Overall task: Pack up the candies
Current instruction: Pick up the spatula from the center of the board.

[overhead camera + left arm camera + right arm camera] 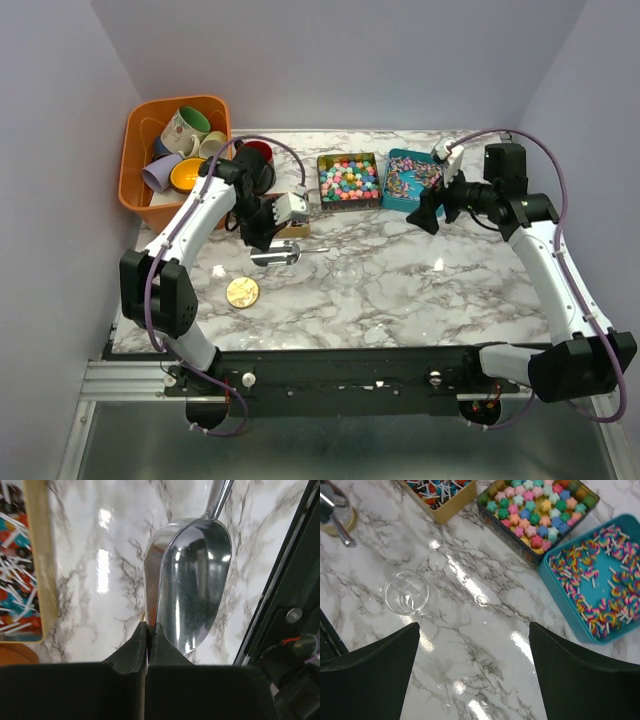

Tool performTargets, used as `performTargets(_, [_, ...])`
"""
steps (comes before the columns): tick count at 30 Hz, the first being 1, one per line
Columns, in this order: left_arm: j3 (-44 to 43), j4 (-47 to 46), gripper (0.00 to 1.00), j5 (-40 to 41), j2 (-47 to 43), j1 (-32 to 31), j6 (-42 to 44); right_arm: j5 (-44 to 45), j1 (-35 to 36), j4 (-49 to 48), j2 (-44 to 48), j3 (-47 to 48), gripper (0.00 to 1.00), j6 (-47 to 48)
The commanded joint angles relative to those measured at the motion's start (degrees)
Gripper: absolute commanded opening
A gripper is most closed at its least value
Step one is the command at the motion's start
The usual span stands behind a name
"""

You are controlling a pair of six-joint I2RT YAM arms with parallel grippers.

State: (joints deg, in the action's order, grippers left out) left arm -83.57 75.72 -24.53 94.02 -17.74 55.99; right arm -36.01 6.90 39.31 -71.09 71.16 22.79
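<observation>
The candies fill open trays at the back: star-shaped pastel ones (347, 178) (535, 510) in a dark tin, and swirl lollipops (410, 180) (600, 590) in a teal tray. A tan tray (35, 560) (440, 492) holds stick candies. My left gripper (262, 235) (148, 626) is shut on the side wall of a shiny metal scoop (192, 580) (275, 255), which is empty and low over the marble. A clear empty jar (348, 268) (406, 592) stands mid-table. My right gripper (428, 215) (474, 625) hangs open above bare marble, between the jar and the teal tray.
An orange basket (140, 190) of ceramic mugs sits at the back left. A flat gold lid (242, 292) lies near the front left. The black rail (350, 380) with the arm bases runs along the near edge.
</observation>
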Motion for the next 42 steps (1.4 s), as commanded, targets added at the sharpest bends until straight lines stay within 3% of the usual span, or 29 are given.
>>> performTargets(1, [-6.4, 4.9, 0.00, -13.9, 1.5, -0.2, -9.2, -10.7, 5.6, -0.7, -1.3, 3.7, 0.94, 12.6])
performTargets(7, [-11.3, 1.5, 0.00, -17.1, 3.3, -1.2, -15.7, -10.8, 14.5, 5.2, -6.7, 12.1, 0.88, 24.6])
performTargets(11, [-14.9, 1.4, 0.00, -18.4, 4.8, -2.0, -19.2, -9.0, 17.7, 4.6, -8.4, 12.3, 0.84, 27.5])
performTargets(21, [-14.8, -1.8, 0.00, -18.1, 5.2, -6.5, -25.4, -7.8, 20.2, 7.1, -14.8, 17.4, 0.73, 33.3])
performTargets(33, [-15.9, -3.7, 0.00, -15.9, 5.2, -8.4, -28.0, -9.2, 23.4, 15.8, -19.0, 19.8, 0.50, 38.8])
performTargets(42, [-16.0, -5.4, 0.00, -16.2, 4.6, -8.4, -29.2, -9.0, 23.9, 15.9, -17.6, 16.0, 0.48, 38.5])
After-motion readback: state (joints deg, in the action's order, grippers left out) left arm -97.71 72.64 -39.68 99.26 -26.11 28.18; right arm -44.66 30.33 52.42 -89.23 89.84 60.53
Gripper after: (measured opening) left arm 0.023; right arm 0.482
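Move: The spatula, a metal scoop, already hangs from the left fingers; the waiting right gripper is about 42 cm to the left hand's right, 8 ahead and some 10 higher. From the right hand, the spatula's handle lies about 28 cm left, 8 back and 10 below. The glass cup is roughly 19 cm left and 15 back of the right hand, the star-candy box 19 left and 10 ahead, both some 18 below. Left carries the pinched spatula about 11 cm right and up; right swings 15 cm left towards the handle, half-closing. ##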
